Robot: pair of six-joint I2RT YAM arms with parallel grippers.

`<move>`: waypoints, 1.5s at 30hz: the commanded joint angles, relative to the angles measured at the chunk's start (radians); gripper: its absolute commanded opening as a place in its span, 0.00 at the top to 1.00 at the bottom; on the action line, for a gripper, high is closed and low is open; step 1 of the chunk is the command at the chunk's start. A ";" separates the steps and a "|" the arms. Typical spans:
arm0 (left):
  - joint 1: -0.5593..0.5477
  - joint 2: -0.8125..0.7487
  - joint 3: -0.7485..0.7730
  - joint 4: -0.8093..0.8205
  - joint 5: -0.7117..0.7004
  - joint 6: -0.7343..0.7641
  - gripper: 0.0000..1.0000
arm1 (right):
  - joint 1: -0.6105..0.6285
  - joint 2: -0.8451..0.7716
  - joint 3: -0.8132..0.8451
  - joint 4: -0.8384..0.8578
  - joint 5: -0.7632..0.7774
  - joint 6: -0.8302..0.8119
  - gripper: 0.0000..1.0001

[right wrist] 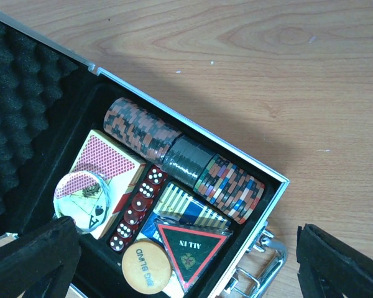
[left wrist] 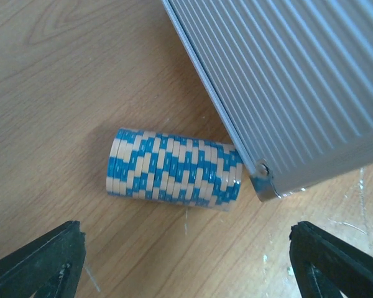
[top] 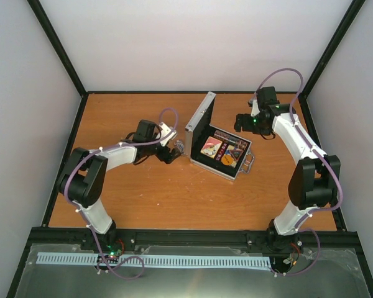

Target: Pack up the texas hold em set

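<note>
The silver case (top: 227, 155) of the texas hold em set lies open mid-table, with its lid (top: 201, 117) standing up. Inside, the right wrist view shows a row of striped chip stacks (right wrist: 180, 155), a red-backed deck (right wrist: 109, 164), red dice (right wrist: 133, 208), a blue-yellow deck (right wrist: 186, 208), a dark red-edged triangle (right wrist: 189, 245) and an orange disc (right wrist: 146, 267). A blue-and-white chip stack (left wrist: 174, 169) lies on its side on the table against the lid's ribbed outer corner (left wrist: 264, 177). My left gripper (left wrist: 186, 267) hangs open just short of that stack. My right gripper (right wrist: 186, 254) is open above the case, holding nothing.
A clear round disc (right wrist: 81, 194) rests on the red-backed deck. The case's metal handle (right wrist: 261, 273) sticks out at the right side. Black foam (right wrist: 18, 93) lines the lid. Black frame rails and pale walls bound the wooden table (top: 143, 192).
</note>
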 commanded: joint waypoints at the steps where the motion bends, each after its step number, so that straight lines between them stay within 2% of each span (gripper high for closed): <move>1: -0.027 0.060 0.074 0.013 -0.021 0.059 0.10 | -0.008 0.017 0.039 -0.025 -0.028 0.001 0.06; 10: -0.048 0.126 0.136 -0.041 -0.031 0.063 0.12 | -0.007 0.015 0.033 -0.015 -0.047 0.031 0.06; 22: -0.049 0.185 0.198 -0.097 -0.020 0.069 0.33 | -0.009 0.012 0.027 -0.001 -0.064 0.061 0.06; 25: -0.048 0.182 0.194 -0.096 -0.035 0.066 0.33 | -0.009 0.011 0.026 -0.001 -0.063 0.065 0.06; 30: -0.049 0.147 0.157 -0.086 -0.045 0.068 0.24 | -0.009 0.008 0.024 0.002 -0.063 0.076 0.06; 32: -0.048 0.145 0.154 -0.090 -0.042 0.080 0.25 | -0.009 0.008 0.022 0.006 -0.065 0.083 0.06; 39: -0.048 0.180 0.191 -0.119 -0.051 0.119 0.38 | -0.010 0.012 0.020 0.012 -0.069 0.098 0.06; 45: -0.048 0.201 0.217 -0.135 -0.033 0.142 0.35 | -0.011 0.011 0.015 0.020 -0.071 0.114 0.06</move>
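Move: The roll of blue-and-white chips lies about 4 cm ahead of my left hand, 4 cm to its right and some 5 cm below. The lid's lower near corner, close by the right end of the roll, is level with that hand ahead, 7 cm right and roughly 6 cm down. The open case's tray is about 4 cm ahead, 17 cm right and 5 cm down. From my right hand the roll is about 21 cm left, level with it ahead and 14 cm lower. I ease my left hand down about 3.5 cm towards the chip roll, drifting some 2 cm right and a little forward beside the standing lid, quicker at first and then creeping. The wrist tips by just under 10 degrees while the fingers narrow from wide open to roughly two thirds, without closing on the chips. ##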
